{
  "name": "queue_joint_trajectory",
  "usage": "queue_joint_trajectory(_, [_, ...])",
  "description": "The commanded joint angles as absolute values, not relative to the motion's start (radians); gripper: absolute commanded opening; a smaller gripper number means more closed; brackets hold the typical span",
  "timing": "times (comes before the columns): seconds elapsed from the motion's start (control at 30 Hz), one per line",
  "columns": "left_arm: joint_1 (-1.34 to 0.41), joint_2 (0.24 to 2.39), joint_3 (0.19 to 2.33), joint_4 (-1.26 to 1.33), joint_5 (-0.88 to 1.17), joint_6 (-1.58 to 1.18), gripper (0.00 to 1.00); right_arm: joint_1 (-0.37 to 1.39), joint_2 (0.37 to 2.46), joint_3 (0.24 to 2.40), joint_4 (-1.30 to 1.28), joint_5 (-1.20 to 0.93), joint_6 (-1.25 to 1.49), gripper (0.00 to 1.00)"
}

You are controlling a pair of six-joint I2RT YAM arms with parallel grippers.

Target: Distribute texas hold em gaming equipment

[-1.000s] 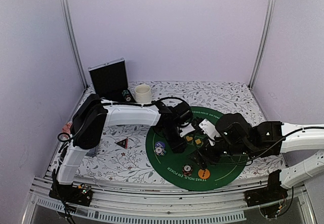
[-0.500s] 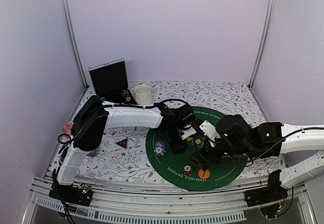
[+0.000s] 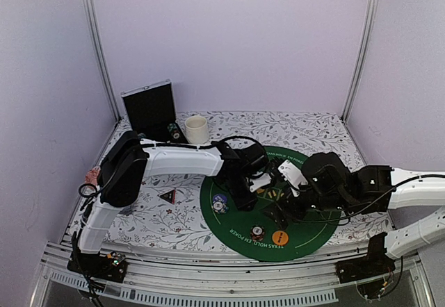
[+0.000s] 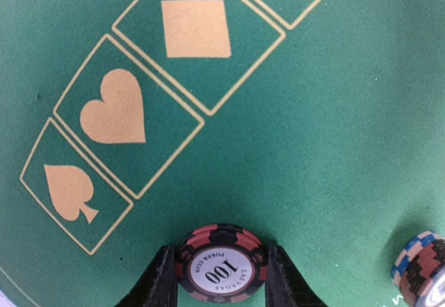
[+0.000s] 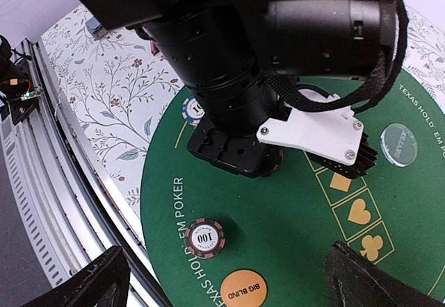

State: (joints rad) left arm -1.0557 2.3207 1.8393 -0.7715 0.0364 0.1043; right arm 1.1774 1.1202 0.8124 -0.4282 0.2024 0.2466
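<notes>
My left gripper [image 4: 221, 255] is shut on a dark red chip stack [image 4: 221, 274] marked 100, one finger against each side, on the green poker mat [image 4: 334, 133]. From above, that gripper [image 3: 243, 197] sits left of the mat's middle, beside a blue-white chip stack [image 3: 220, 203]. My right gripper [image 5: 226, 287] hangs wide open over the mat's near part, holding nothing. Below it lie a second dark red stack [image 5: 206, 237] and the orange disc [image 5: 243, 289]. A black-red triangular token [image 3: 167, 196] lies on the floral cloth to the left.
A cream mug [image 3: 197, 128] and a silver-edged black case [image 3: 149, 109] stand at the back left, with dark green chips [image 3: 172, 130] between them. A pale green dealer disc [image 5: 398, 144] lies on the mat. The table's metal front rail [image 5: 49, 182] runs close by.
My left jaws have narrowed until they press on the dark red chip stack. The right gripper has barely moved.
</notes>
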Motion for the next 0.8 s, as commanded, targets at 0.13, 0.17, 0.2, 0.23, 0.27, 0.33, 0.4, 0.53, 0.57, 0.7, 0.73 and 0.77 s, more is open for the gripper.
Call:
queue_joint_trajectory(0.13, [-1.092, 2.263, 1.847, -0.853, 0.065, 0.111, 0.17, 1.079, 1.063, 0.902, -0.489, 0.272, 0.238, 0.99])
queue_joint_trajectory(0.17, [-1.092, 2.25, 1.853, -0.867, 0.068, 0.113, 0.17, 1.059, 1.058, 0.914, -0.501, 0.279, 0.237, 0.99])
queue_joint_trajectory(0.2, [-1.092, 2.235, 1.86, -0.88, 0.073, 0.114, 0.16, 1.035, 1.053, 0.927, -0.51, 0.284, 0.234, 0.99])
queue_joint_trajectory(0.23, [-1.093, 2.22, 1.864, -0.891, 0.079, 0.115, 0.15, 1.008, 1.043, 0.935, -0.513, 0.288, 0.23, 0.99])
queue_joint_trajectory(0.27, [-1.093, 2.203, 1.863, -0.902, 0.087, 0.115, 0.15, 0.984, 1.03, 0.943, -0.511, 0.293, 0.217, 0.99])
queue_joint_trajectory(0.33, [-1.099, 2.165, 1.853, -0.917, 0.098, 0.113, 0.13, 0.926, 0.994, 0.948, -0.497, 0.293, 0.195, 0.99])
queue_joint_trajectory(0.4, [-1.106, 2.117, 1.836, -0.925, 0.112, 0.107, 0.13, 0.863, 0.957, 0.942, -0.482, 0.272, 0.168, 0.99])
queue_joint_trajectory(0.53, [-1.164, 2.076, 1.835, -0.942, 0.167, 0.103, 0.11, 0.793, 0.92, 0.922, -0.477, 0.252, 0.128, 0.99])
queue_joint_trajectory(0.57, [-1.185, 2.08, 1.838, -0.947, 0.177, 0.105, 0.11, 0.784, 0.917, 0.914, -0.477, 0.252, 0.122, 0.99])
queue_joint_trajectory(0.7, [-1.266, 2.143, 1.888, -1.022, 0.115, 0.108, 0.1, 0.769, 0.904, 0.881, -0.465, 0.241, 0.117, 0.99])
queue_joint_trajectory(0.73, [-1.278, 2.157, 1.902, -1.039, 0.092, 0.108, 0.11, 0.768, 0.899, 0.872, -0.46, 0.234, 0.117, 0.99])
queue_joint_trajectory(0.77, [-1.286, 2.168, 1.908, -1.045, 0.074, 0.111, 0.12, 0.767, 0.894, 0.86, -0.454, 0.226, 0.119, 0.99])
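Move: The left fingers already grip a red-and-black 100 chip stack low over the mat. The red stack, also marked 100, stands about 10 cm back and 5 cm right of them, at about the same height; the orange big-blind button is some 12 cm back and 12 cm right, and the blue stack 8 cm left, 1 cm ahead. From the empty right hand, the red stack lies roughly 5 cm left, 1 cm back and 16 cm below. Left lifts held chips, bringing them back about 10 cm towards the red stack; right withdraws rightward, forward, up. ##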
